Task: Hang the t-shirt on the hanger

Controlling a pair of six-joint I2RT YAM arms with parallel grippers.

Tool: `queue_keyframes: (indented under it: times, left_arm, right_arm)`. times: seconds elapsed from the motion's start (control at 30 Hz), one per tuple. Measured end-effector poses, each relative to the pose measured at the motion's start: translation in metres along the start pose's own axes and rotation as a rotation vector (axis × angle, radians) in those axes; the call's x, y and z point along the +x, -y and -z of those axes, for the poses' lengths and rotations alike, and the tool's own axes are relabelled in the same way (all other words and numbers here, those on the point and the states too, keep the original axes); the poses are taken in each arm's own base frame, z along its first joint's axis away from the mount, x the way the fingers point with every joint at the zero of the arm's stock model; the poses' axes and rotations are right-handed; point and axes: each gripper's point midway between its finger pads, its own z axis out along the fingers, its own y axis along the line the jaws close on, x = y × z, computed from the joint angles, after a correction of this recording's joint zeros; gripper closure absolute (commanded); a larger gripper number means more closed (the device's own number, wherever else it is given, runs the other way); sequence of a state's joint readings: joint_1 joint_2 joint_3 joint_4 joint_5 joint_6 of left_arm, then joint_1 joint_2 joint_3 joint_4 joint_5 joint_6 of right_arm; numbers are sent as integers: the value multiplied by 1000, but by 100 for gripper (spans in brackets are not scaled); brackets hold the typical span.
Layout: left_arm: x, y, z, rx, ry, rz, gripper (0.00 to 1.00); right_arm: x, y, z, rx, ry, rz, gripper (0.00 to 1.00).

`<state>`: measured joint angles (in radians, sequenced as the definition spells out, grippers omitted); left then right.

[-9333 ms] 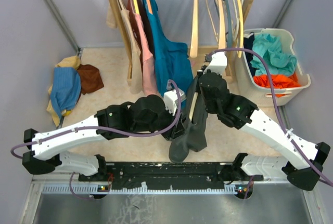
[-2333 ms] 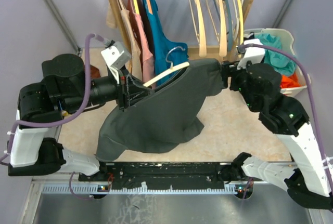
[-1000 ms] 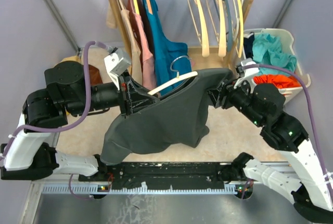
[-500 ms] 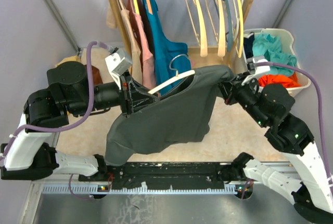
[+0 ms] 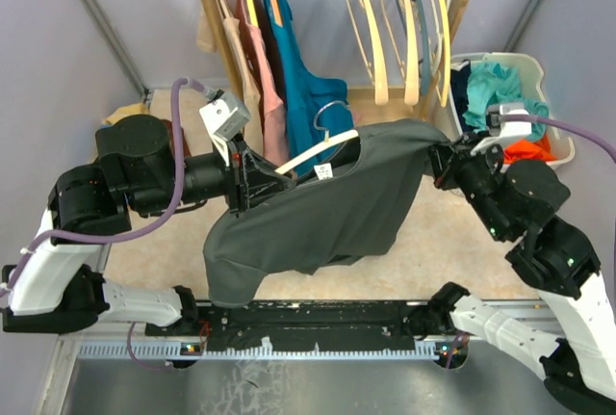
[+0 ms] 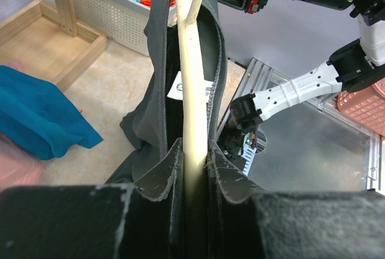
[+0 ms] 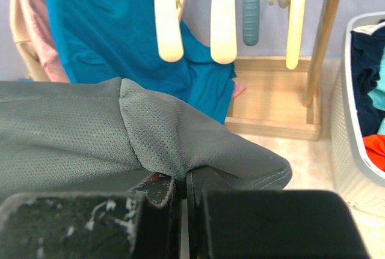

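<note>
The dark grey t-shirt [image 5: 327, 208] hangs stretched between both arms above the floor. My left gripper [image 5: 248, 176] is shut on the left end of the pale wooden hanger [image 5: 318, 151], whose silver hook [image 5: 332, 112] points toward the rack. In the left wrist view the hanger [image 6: 191, 79] runs up from my left gripper [image 6: 194, 158] inside the t-shirt [image 6: 157, 60], past a white neck label [image 6: 183, 88]. My right gripper [image 5: 445, 160] is shut on the shirt's right shoulder edge. In the right wrist view the t-shirt [image 7: 90, 133] bunches at my right gripper [image 7: 182, 182].
Behind stands a wooden rack with a teal shirt [image 5: 308, 78], a pink garment [image 5: 265, 59] and several bare hangers [image 5: 385, 30]. A white basket [image 5: 563, 150] of clothes sits at the right, just behind my right arm. Grey walls close both sides.
My right gripper has shut on the shirt's edge and drawn it to the right, stretching the fabric along the hanger. The neck label now shows. The left gripper has moved up.
</note>
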<state>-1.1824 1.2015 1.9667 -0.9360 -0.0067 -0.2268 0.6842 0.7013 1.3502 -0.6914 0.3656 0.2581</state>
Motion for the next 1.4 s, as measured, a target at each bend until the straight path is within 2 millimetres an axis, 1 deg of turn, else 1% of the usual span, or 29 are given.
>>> queue_keyframes:
  times: [0.2,0.4,0.43,0.47,0.53,0.57,0.63,0.73,0.87,0.93,1.0,1.07,1.13,1.2,1.33,1.4]
  left_arm:
    - [0,1,-1,7,-2,0,97]
    - [-1,2,-2,11,-2,-3,97]
    - [-1,2,-2,11,-4,-4,98]
    - [0,2,-4,10,-7,-4,98]
    - [3,1,-7,7,-17,-7,98]
    - [6,0,-9,4,-25,-7,98]
    - [12,-2,-12,-3,-42,-7,98]
    - [23,-6,-20,-16,-72,-7,98]
    - [36,-11,-35,-34,-107,-8,98]
    - [41,-12,-44,-41,-123,-8,98]
    - [45,-13,-52,-45,-133,-8,98]
    - [46,-14,-60,-46,-135,-8,98]
    - [45,-14,-68,-46,-131,-9,98]
    - [45,-14,-74,-45,-124,-8,98]
    - [42,-14,-81,-45,-110,-8,98]
    - [41,-13,-84,-43,-101,-8,98]
  right_arm:
    - [9,11,-20,105,-52,47,100]
    - [15,13,-29,136,-87,74,100]
    - [17,13,-29,136,-97,78,95]
    - [19,14,-29,134,-106,82,87]
    - [22,12,-28,123,-118,83,65]
    - [24,11,-26,110,-131,89,58]
    - [22,6,-22,84,-144,87,50]
    - [9,-4,-13,22,-130,68,43]
    - [-14,-25,2,-104,-79,26,40]
    - [-25,-39,12,-192,-45,0,39]
    - [-32,-54,18,-275,-23,-24,38]
    - [-37,-67,19,-340,-8,-44,37]
    - [-36,-76,18,-384,-8,-60,37]
    - [-29,-80,14,-405,-21,-66,37]
    - [-11,-85,2,-417,-63,-69,37]
    - [-5,-87,-3,-419,-77,-67,37]
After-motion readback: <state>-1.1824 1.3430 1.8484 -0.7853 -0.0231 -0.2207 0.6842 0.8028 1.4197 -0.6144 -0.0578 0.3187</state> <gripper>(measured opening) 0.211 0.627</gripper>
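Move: The left hand still holds the hanger's left shoulder; its right end, entering the t-shirt, lies about 12 cm right, 5 cm ahead and slightly below. The right hand pinches the t-shirt's far shoulder; that hanger end lies some 14 cm to its left, about 1 cm ahead and 5 cm higher. The collar tag is roughly 18 cm to the right hand's left, 2 cm back and 2 cm above. Right hand tugs shirt forward, releases, swings 8 cm left; left hand carries hanger 7 cm right and down. ##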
